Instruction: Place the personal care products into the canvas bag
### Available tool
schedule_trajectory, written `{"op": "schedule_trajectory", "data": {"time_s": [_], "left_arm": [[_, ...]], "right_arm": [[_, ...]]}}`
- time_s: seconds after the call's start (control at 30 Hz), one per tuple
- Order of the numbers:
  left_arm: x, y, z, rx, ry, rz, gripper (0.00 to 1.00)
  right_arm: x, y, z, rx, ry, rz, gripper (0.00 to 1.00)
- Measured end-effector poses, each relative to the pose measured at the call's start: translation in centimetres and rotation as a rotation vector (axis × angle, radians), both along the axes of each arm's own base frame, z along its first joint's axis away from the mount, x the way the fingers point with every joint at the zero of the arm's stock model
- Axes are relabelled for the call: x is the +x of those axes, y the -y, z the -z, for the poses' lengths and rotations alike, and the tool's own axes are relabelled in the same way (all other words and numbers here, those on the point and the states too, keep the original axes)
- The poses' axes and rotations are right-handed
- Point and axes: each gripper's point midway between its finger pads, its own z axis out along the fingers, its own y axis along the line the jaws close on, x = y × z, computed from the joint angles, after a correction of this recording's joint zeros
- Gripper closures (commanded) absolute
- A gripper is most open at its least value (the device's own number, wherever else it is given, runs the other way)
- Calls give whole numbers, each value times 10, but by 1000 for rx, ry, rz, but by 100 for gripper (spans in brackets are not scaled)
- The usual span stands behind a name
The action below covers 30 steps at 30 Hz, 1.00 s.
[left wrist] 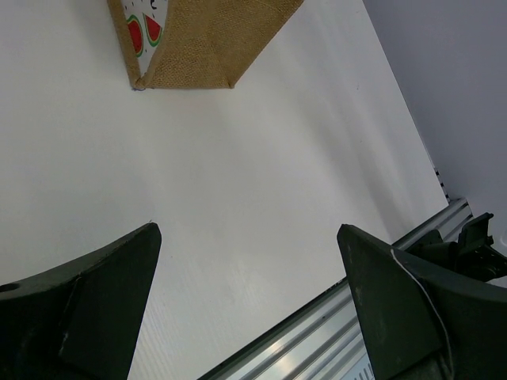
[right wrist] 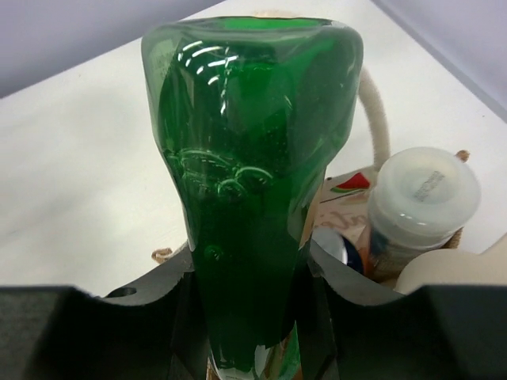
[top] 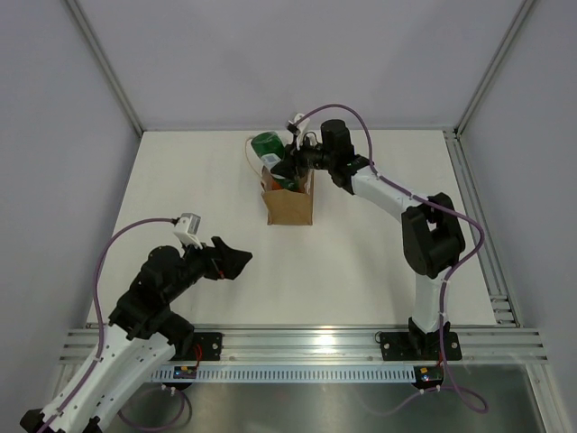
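A translucent green bottle (right wrist: 245, 158) is clamped between the jaws of my right gripper (right wrist: 249, 269). In the top view the green bottle (top: 267, 144) tilts out to the upper left over the mouth of the canvas bag (top: 290, 207), with the right gripper (top: 290, 167) right above the opening. Inside the bag a white-capped container (right wrist: 424, 198) stands beside a white loop handle (right wrist: 376, 119). My left gripper (top: 236, 262) hovers open over the near left of the table, nothing between its fingers. From the left wrist, the left gripper (left wrist: 249, 229) faces the canvas bag (left wrist: 198, 47) and its watermelon print.
The white table (top: 361, 271) ends at an aluminium rail (top: 315, 343) along the near edge and another rail (top: 478, 225) on the right. Grey walls enclose the back and sides.
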Motion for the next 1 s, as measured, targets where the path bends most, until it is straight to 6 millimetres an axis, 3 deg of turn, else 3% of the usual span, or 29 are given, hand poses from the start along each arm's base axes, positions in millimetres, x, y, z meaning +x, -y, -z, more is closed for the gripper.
{"op": "schedule_trajectory", "data": {"time_s": [0.1,0.2,0.23,0.33,0.43,0.57,0.73,1.0], "left_arm": [[1,1,1,-3,5,0,1],[2,1,4,0,-1,0,1],[2,2,4,1,-2,0,1],[4,2,5,2,-5,0,1],[5,3,6,3,-7,0,1],[6,4,12,7,-13,0,1],[6,4,18,18,-31,1,1],[9,3,22,37,-32,-3,1]], "right_arm": [[-6,0,8,-12,5,-35,87],[-10,2,14,-17,4,-62,72],[-11,3,16,-18,3,-69,62],[-12,7,19,-16,1,-84,45],[-12,12,23,-17,2,-94,33],[-16,14,6,2,52,-113,14],[-23,16,-27,31,127,-135,7],[-43,18,-62,6,127,-238,6]]}}
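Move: The green bottle is still held cap-down in the right hand, over the canvas bag, whose middle lies about 13 cm below that hand, 4 cm ahead and 1 cm to its right. Already inside are the can, some 4 cm ahead, 2 cm left and 9 cm down, and the pump bottle, about 8 cm ahead, 2 cm right and 8 cm down. From the left hand the bag is roughly 28 cm ahead, 14 cm right and 10 cm lower. The green bottle goes cap-first down into the bag's near part, the right hand lowering it some 2 cm while easing slightly back and to its right. The fingers then open wide and let go, and the hand rises about 8 cm off it, drawing back another 3 cm and turning counter-clockwise, some 15 degrees in all. ##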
